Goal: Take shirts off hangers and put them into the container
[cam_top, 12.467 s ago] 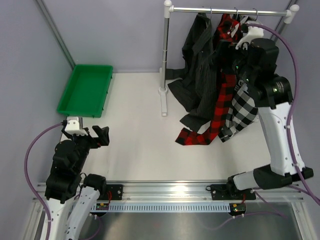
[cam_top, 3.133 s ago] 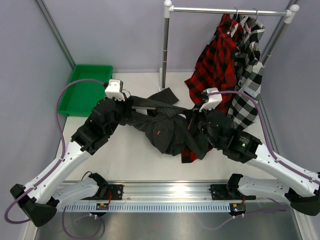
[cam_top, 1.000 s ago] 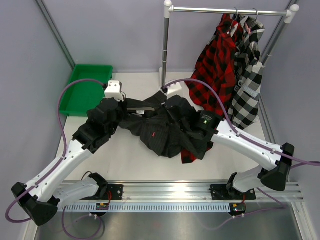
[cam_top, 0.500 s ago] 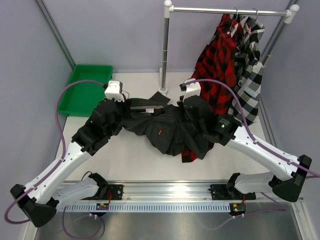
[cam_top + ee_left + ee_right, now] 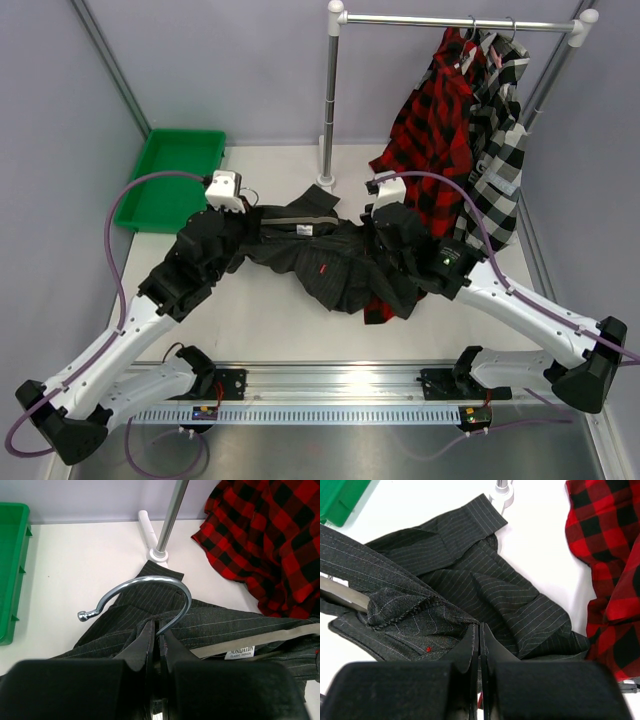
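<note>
The dark charcoal pinstriped shirt (image 5: pixel 330 270) lies crumpled mid-table, stretched between both arms. My left gripper (image 5: pixel 252 218) is shut on the stem of the hanger's metal hook (image 5: pixel 145 587), which curves up from the shirt's collar (image 5: pixel 215 625). My right gripper (image 5: pixel 372 238) is shut on a fold of the same shirt (image 5: pixel 510 605) at its right side. The rest of the hanger is partly hidden inside the cloth. The green container (image 5: pixel 170 180) sits at the back left, beyond the left arm. The red-and-black plaid shirt (image 5: pixel 435 130) and the black-and-white plaid shirt (image 5: pixel 500 150) hang on the rail.
The clothes rack's upright pole (image 5: pixel 330 100) and its white foot (image 5: pixel 150 530) stand just behind the charcoal shirt. The red plaid's hem (image 5: pixel 610 580) trails onto the table beside my right gripper. Grey walls close the left and back.
The right gripper has swung right and slightly nearer from beside the rack pole, staying shut, and the charcoal shirt has spread out between the arms. The left arm has barely shifted.
</note>
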Motion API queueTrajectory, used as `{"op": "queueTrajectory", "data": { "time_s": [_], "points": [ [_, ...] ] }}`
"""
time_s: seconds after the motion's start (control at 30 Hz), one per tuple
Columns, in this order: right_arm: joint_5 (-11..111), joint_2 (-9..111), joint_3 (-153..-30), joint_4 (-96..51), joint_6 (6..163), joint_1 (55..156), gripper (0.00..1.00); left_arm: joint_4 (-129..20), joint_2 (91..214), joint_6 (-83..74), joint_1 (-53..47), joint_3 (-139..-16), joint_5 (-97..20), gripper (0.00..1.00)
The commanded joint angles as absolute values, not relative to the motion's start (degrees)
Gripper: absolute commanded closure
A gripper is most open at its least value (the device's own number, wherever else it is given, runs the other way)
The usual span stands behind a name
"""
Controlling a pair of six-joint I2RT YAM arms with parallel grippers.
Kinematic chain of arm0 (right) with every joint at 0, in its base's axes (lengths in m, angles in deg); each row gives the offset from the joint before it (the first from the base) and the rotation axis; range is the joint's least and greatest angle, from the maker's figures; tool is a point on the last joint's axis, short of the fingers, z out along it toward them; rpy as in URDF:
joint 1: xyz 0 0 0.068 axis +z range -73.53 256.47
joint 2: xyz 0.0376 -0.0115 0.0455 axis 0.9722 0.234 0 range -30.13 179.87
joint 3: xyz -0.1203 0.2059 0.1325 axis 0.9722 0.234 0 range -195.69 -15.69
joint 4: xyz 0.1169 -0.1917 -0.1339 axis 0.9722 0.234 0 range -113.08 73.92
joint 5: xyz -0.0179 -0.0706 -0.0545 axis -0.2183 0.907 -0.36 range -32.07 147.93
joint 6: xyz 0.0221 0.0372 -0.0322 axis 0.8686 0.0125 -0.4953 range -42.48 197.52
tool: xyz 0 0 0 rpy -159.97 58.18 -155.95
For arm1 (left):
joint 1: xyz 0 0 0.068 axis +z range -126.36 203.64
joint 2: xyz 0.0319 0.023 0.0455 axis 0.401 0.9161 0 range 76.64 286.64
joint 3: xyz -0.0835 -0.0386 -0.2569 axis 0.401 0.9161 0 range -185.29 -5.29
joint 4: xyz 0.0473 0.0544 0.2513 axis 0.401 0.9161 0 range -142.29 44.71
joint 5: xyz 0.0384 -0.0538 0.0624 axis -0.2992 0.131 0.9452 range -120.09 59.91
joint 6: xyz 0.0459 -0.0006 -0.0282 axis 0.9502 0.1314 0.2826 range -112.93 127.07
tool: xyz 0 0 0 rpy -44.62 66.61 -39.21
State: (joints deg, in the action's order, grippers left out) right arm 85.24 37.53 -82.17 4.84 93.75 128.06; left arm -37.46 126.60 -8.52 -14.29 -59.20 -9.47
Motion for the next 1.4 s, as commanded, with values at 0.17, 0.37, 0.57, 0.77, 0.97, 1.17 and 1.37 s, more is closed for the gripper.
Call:
{"op": "queueTrajectory", "data": {
  "time_s": [0.17, 0.37, 0.57, 0.77, 0.97, 1.17, 1.37],
  "points": [
    [89.32, 36.4, -76.52, 7.87, 94.13, 125.07, 1.0, -44.38, 122.87, -5.76, -12.83, -59.25, -3.46, 1.0],
    [81.42, 36.4, -70.72, 1.46, 97.2, 125.07, 1.0, -45.08, 122.87, -7.25, -12.83, -58.81, -6.45, 1.0],
    [73.77, 37.37, -67.29, -4.87, 98.87, 125.24, 1.0, -45.26, 124.28, -9.18, -12.83, -58.9, -10.75, 1.0],
    [71.82, 37.29, -67.02, -6.03, 98.7, 125.51, 0.99, -45.09, 124.9, -9.28, -12.83, -58.99, -12.16, 1.0],
    [71.73, 31.66, -68.95, -0.86, 95.11, 125.51, 0.7, -45.43, 124.98, -7.52, -12.83, -58.9, -11.9, 1.0],
    [72.79, 27.09, -74.57, 7.4, 90.8, 125.51, 0.25, -46.23, 125.16, -5.59, -12.83, -58.64, -13.39, 1.0],
    [66.04, 23.31, -81.16, 11.81, 85.61, 125.51, 0.11, -46.58, 125.51, -4.35, -12.92, -58.64, -14.45, 1.0]
  ]
}}
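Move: My right hand pinches the dark shirt; its loose heap lies about 14 cm below, some 3 cm to the left and 2 cm back. The hanger's free end, still in the cloth, is roughly 8 cm left and 1 cm ahead, about level with the hand. The red plaid shirt hangs some 15 cm right and 12 cm ahead, about 3 cm higher. From my left hand, shut on the hanger's neck, the heap is roughly 19 cm right, 3 cm back and 18 cm down. With my left hand still clamping the hanger's neck and nearly motionless, I lower the pinched shirt about 8 cm with my right, easing slightly back and left as the fingers tip upward. There I open the fingers wide, let go of the cloth, and lift the empty hand about 9 cm, drawing it back and to the right, clear of the heap. ##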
